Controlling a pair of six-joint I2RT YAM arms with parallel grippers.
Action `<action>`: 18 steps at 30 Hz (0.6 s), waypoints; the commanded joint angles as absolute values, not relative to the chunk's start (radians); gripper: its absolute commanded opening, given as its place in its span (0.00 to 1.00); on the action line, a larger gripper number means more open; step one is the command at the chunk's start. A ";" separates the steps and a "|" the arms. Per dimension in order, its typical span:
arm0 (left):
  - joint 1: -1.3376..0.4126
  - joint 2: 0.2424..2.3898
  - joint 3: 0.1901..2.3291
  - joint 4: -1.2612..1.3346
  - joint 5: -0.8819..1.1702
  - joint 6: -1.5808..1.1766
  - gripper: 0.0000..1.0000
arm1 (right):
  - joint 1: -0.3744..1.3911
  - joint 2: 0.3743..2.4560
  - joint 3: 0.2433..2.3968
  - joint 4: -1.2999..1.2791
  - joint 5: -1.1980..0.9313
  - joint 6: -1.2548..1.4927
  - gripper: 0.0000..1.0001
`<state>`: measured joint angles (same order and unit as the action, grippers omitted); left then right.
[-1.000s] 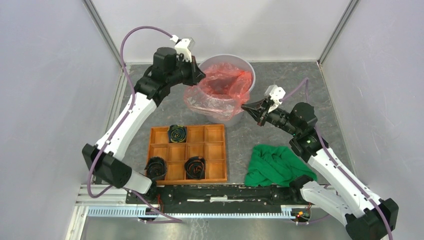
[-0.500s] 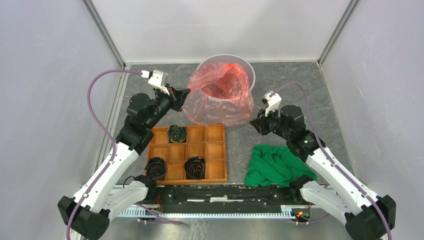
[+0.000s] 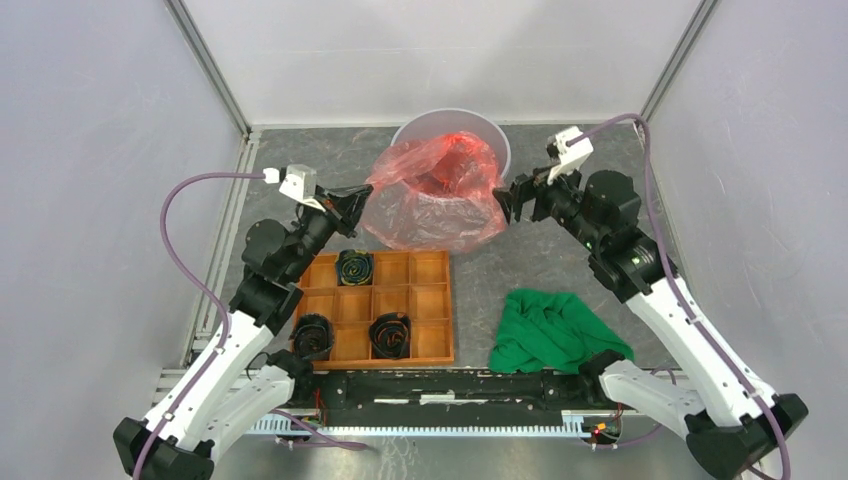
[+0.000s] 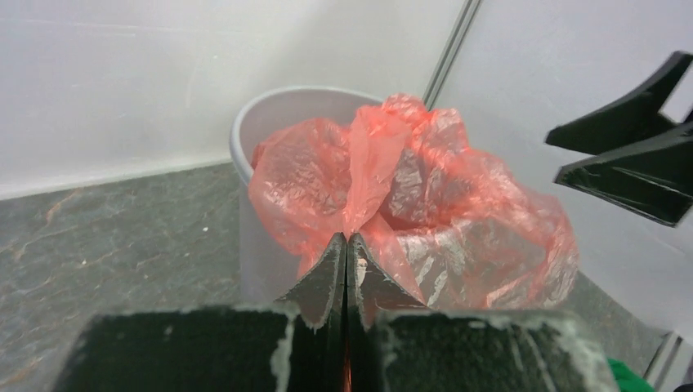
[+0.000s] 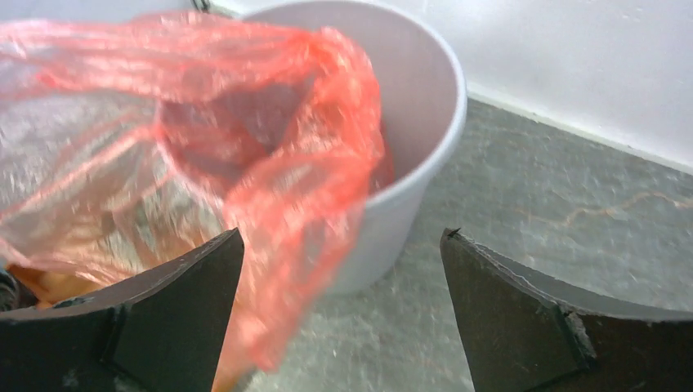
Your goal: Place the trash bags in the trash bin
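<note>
The red trash bag (image 3: 430,195) is draped over the front of the grey trash bin (image 3: 497,135), partly inside the rim and partly hanging down outside it. My left gripper (image 3: 361,194) is shut on the bag's left edge; in the left wrist view the jaws (image 4: 347,238) pinch a fold of the red bag (image 4: 409,188) in front of the bin (image 4: 270,122). My right gripper (image 3: 507,200) stands open at the bag's right side. In the right wrist view a loose fold of the bag (image 5: 270,163) hangs between that gripper's (image 5: 342,234) spread fingers, beside the bin (image 5: 425,106).
An orange compartment tray (image 3: 430,300) with black rolled items sits in front of the bin, under the left arm. A green cloth (image 3: 550,330) lies near the right arm's base. Enclosure walls stand close on the left, right and back.
The left arm has pulled back toward the near left, drawing the bag out over the bin's front. The right gripper has opened and risen to the bag's right side.
</note>
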<state>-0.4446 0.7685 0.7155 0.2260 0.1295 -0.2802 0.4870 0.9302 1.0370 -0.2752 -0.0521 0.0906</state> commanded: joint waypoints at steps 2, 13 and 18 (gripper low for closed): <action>-0.444 0.743 0.698 0.383 0.139 -0.351 0.02 | 0.480 1.046 1.084 -0.147 -0.075 0.257 0.98; -0.443 0.661 0.647 0.433 0.113 -0.374 0.02 | 0.400 1.023 0.913 0.059 -0.144 0.555 0.81; -0.443 0.628 0.610 0.407 0.090 -0.390 0.02 | 0.393 0.996 0.814 0.230 -0.252 0.517 0.35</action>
<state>-0.4446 0.6487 0.6346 0.3779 0.1291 -0.3466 0.4015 1.0248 0.8581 0.0273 -0.1360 0.5137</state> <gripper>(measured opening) 0.028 0.542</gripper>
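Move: The right hand, empty and open, has the trash bag's loose right edge about 3 cm ahead, 2 cm left and 4 cm below. The bin's mouth is some 11 cm ahead, 10 cm left and 7 cm below it. The left hand already pinches the bag's left side; from it the bin's mouth lies roughly 11 cm ahead, 13 cm right and 8 cm down, and the wooden tray about 11 cm back, level sideways and 33 cm below. Forward and slightly left, about 4 cm, the right hand reaches for the bag's loose right edge, then sinks some 5 cm around it, rolling its left side up about 20 degrees and tipping slightly down while the fingers close to about half open. The left hand rises about 3 cm and draws back nearly as far, tilting up a little, its shut fingers keeping their pinch on the bag. ##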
